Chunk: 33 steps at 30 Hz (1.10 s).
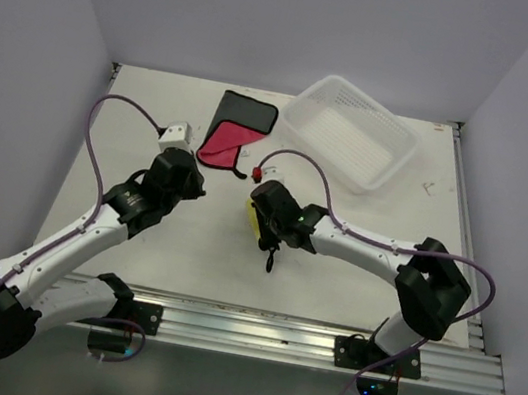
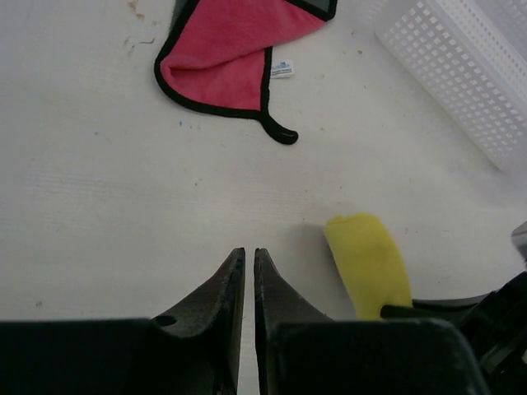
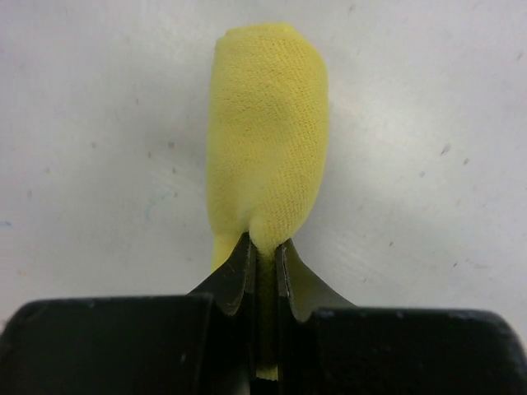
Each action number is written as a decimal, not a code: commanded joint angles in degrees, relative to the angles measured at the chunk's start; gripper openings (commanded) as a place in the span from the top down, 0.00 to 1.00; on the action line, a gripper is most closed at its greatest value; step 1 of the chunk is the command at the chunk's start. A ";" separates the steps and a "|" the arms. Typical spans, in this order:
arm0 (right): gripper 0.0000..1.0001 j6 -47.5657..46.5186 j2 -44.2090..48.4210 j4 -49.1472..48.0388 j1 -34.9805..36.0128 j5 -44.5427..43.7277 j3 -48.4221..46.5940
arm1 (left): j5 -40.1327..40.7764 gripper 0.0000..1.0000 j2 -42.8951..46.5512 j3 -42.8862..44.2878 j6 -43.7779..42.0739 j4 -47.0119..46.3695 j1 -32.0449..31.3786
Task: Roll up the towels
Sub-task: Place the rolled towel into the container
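Observation:
A rolled yellow towel is lifted off the white table, and my right gripper is shut on its near end, cloth pinched between the jaws. From above, that gripper sits mid-table over the yellow towel. A pink towel with black trim lies folded flat further back. My left gripper hovers over bare table with only a hairline slit between its fingers and nothing in them. From it, the yellow towel is just to the right and the pink towel ahead. In the top view the left gripper is left of the right one.
A white perforated plastic basket stands at the back right, its wall showing in the left wrist view. Purple cables loop over both arms. An aluminium rail runs along the table's near edge.

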<state>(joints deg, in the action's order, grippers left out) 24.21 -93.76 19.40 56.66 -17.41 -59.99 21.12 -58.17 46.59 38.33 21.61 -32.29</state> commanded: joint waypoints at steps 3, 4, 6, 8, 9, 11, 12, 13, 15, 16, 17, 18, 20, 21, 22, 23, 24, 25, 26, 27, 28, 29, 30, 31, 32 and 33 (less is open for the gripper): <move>1.00 -5.83 -2.21 2.13 -7.86 1.41 -11.54 | 3.31 0.87 -0.80 3.25 -4.40 1.51 1.35; 1.00 -6.19 -2.83 2.48 -9.19 2.02 -13.21 | 3.40 0.87 -1.15 3.42 -4.66 1.42 1.53; 1.00 -7.15 -3.97 3.63 -12.96 3.87 -18.39 | 3.31 0.87 -1.94 4.04 -5.71 1.33 2.32; 1.00 -8.12 -6.08 4.33 -15.34 4.49 -23.91 | 3.31 0.87 -2.82 4.65 -6.77 1.33 3.28; 1.00 -8.21 -6.96 4.51 -17.97 5.71 -25.86 | 3.22 0.87 -3.00 4.74 -7.21 1.16 3.46; 1.00 -8.30 -9.24 4.77 -20.35 6.33 -31.38 | 3.13 0.87 -3.96 4.83 -8.35 0.63 4.34; 1.00 -8.12 -9.95 4.86 -22.98 6.86 -33.16 | 3.05 0.87 -4.23 4.83 -8.62 0.46 4.61; 1.00 -7.86 -11.52 4.69 -24.39 7.12 -34.83 | 2.96 0.87 -4.58 4.74 -9.32 -0.07 4.96; 1.00 -6.72 -13.20 4.51 -28.42 7.74 -39.58 | 2.17 0.87 -5.72 4.56 -9.67 -0.51 5.92; 1.00 -5.59 -14.25 4.25 -29.84 8.61 -41.07 | 1.91 0.87 -6.07 4.56 -9.85 -0.69 6.54; 1.00 -4.96 -15.74 3.98 -30.99 8.53 -43.35 | 0.95 0.87 -6.68 4.56 -9.94 -0.86 6.72; 1.00 -4.44 -16.63 3.37 -33.35 8.53 -44.16 | 0.59 0.87 -6.86 4.48 -9.94 -1.04 6.98; 1.00 -2.42 -19.08 1.44 -35.56 8.71 -45.65 | -0.20 0.87 -7.74 4.21 -10.03 -1.83 7.42; 1.00 -1.80 -19.79 0.82 -37.40 8.97 -45.83 | -0.38 0.87 -8.01 4.21 -10.11 -2.00 7.51; 1.00 -0.14 -20.41 -0.75 -38.29 9.15 -45.66 | -0.99 0.87 -8.62 4.21 -10.11 -2.27 7.86; 1.00 0.57 -21.28 -1.46 -39.08 9.50 -45.40 | -1.35 0.87 -8.97 4.13 -10.11 -2.44 7.95; 1.00 1.10 -22.51 -2.08 -40.30 9.59 -45.05 | -1.61 0.88 -9.32 4.12 -10.11 -2.71 8.12; 1.00 2.06 -23.13 -3.39 -40.66 9.41 -44.52 | -1.96 0.88 -9.59 4.04 -10.11 -2.80 8.21; 1.00 2.16 -23.57 -4.45 -41.02 9.15 -42.86 | -2.23 0.88 -10.03 4.04 -10.11 -2.88 8.47; 1.00 2.16 -24.36 -5.41 -41.37 8.80 -41.89 | -2.40 0.89 -10.12 3.78 -10.11 -3.15 8.56; 1.00 2.25 -24.80 -6.12 -41.63 8.62 -40.92 | -2.58 0.89 -10.21 3.51 -10.11 -3.24 8.74; 1.00 2.86 -25.07 -7.69 -41.98 9.06 -38.91 | -2.75 0.89 -10.21 3.34 -10.11 -3.41 8.83; 1.00 3.30 -25.42 -8.49 -42.86 9.15 -37.85 | -3.02 0.89 -10.21 3.25 -10.11 -3.59 8.91; 1.00 4.09 -25.51 -9.98 -43.30 9.15 -36.70 | -3.19 0.89 -10.29 2.98 -10.11 -3.85 8.91; 1.00 4.53 -25.43 -10.52 -43.65 9.06 -34.34 | -3.37 0.89 -10.38 2.90 -10.11 -3.85 9.00; 1.00 4.97 -25.34 -10.96 -44.61 9.06 -33.36 | -3.46 0.89 -10.47 2.81 -10.11 -3.94 9.00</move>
<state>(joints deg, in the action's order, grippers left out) 26.41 -119.50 13.72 13.47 -9.19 -96.07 18.72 -68.55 49.08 29.34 20.62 -23.88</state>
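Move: Some 34 cm ahead and 20 cm to the right of the right hand, which already grips the rolled yellow towel, stands the white container, its middle about 3 cm lower. The red-and-grey towel lies about 32 cm ahead and 13 cm left of that hand, its black loop about 21 cm ahead and 10 cm left, both roughly 6 cm below. From the left hand, the container is about 30 cm ahead, 37 cm right and 14 cm lower. Carrying the rolled towel in its unchanged grip, the right hand sweeps forward about 32 cm and, increasingly, 18 cm to the right, rising some 15 cm to clear the container's near rim, then sinks about 10 cm into it while turning some 40 degrees clockwise. The empty left hand, fingers nearly shut, drifts a few centimetres down, left and forward. ##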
